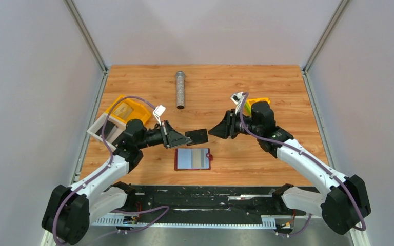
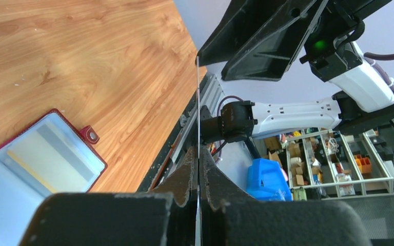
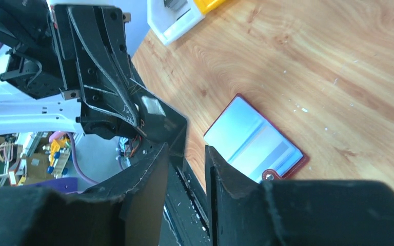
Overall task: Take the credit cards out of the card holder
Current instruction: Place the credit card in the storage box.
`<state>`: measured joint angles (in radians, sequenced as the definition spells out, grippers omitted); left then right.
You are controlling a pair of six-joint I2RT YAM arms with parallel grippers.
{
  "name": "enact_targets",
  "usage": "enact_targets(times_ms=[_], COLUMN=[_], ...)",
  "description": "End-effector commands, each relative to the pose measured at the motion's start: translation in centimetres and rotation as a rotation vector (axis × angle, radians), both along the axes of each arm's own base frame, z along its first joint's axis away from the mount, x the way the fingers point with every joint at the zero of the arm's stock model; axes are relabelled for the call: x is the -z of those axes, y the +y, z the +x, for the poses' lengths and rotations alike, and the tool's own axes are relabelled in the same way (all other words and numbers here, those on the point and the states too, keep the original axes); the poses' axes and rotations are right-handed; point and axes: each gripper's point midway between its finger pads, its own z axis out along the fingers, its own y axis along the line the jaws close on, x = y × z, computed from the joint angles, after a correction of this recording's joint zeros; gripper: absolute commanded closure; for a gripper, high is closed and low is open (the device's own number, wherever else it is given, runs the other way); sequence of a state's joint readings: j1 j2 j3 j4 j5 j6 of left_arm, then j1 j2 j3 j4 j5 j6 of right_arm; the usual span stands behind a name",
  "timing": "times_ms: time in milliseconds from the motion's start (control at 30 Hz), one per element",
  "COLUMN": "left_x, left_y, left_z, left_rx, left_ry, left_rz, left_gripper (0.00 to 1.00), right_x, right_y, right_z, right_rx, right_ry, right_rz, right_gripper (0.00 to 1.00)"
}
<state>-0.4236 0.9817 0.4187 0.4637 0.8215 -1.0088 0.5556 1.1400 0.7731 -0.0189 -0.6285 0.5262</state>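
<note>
The dark-red card holder (image 1: pixel 192 159) lies open and flat on the wood, its blue-grey pockets up, and a tan strip shows in the right pocket (image 1: pixel 201 158). My left gripper (image 1: pixel 177 137) is shut on a dark credit card (image 1: pixel 196 136) and holds it in the air above the holder. The left wrist view shows this card edge-on as a thin line (image 2: pixel 198 102) between the pressed fingers (image 2: pixel 198 154). My right gripper (image 1: pixel 213 130) faces it. Its fingers stand apart (image 3: pixel 187 151), with the card's free end (image 3: pixel 166 123) at the gap. The holder also shows below (image 3: pixel 254 141).
A grey metal cylinder (image 1: pixel 180 89) lies at the back centre. A yellow tray (image 1: pixel 128 110) and a white tray (image 1: pixel 105 128) sit at the left behind my left arm. A yellow-green piece (image 1: pixel 254 102) lies behind my right wrist. A black strip (image 1: pixel 200 197) runs along the near edge.
</note>
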Motion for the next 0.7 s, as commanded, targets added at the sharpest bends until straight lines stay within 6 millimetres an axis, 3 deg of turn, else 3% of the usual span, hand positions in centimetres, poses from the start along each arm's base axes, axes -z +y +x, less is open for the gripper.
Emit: enact_targets(times_ms=[0, 100, 233, 333, 667], left_x=[-0.4, -1.1, -1.8, -1.2, -0.3], left_y=[0.5, 1.6, 4.9, 7.7, 20.5], left_z=[0.5, 1.5, 3.9, 5.1, 9.0], left_rx=[-0.035, -0.093, -0.224, -0.309, -0.674], left_ry=[-0.027, -0.043, -0.035, -0.003, 0.117], left_rz=[0.005, 0.021, 0.057, 0.112, 0.295], left_gripper=[1.0, 1.0, 1.0, 1.0, 1.0], right_x=[-2.0, -2.1, -1.9, -1.3, -0.4], right_y=[-0.8, -0.8, -0.8, -1.1, -2.2], right_z=[0.3, 0.1, 0.0, 0.4, -1.3], right_rx=[0.006, -0.002, -0.002, 0.034, 0.025], right_ry=[-0.062, -0.06, -0.057, -0.044, -0.059], right_rz=[0.039, 0.045, 0.043, 0.031, 0.007], right_gripper=[0.66, 0.63, 0.58, 0.54, 0.07])
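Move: The left hand, already pinching the black credit card, is bound for the white storage box, whose middle lies about 36 cm to its left, 13 cm ahead and 16 cm below. The yellow box is some 29 cm left and 24 cm ahead; the open card holder lies nearly beneath, about 3 cm right, 1 cm back and 18 cm down. From the right hand the white box is roughly 46 cm left, 11 cm ahead and 16 cm below. Keeping the black card pinched between shut fingers, the left hand gathers speed and swings left and forward, about 19 cm in all and nearly level, away from above the card holder towards the white storage box, its wrist turning some 35 degrees counter-clockwise. The right hand, holding nothing, spreads its fingers wide while easing a couple of centimetres to the right. ##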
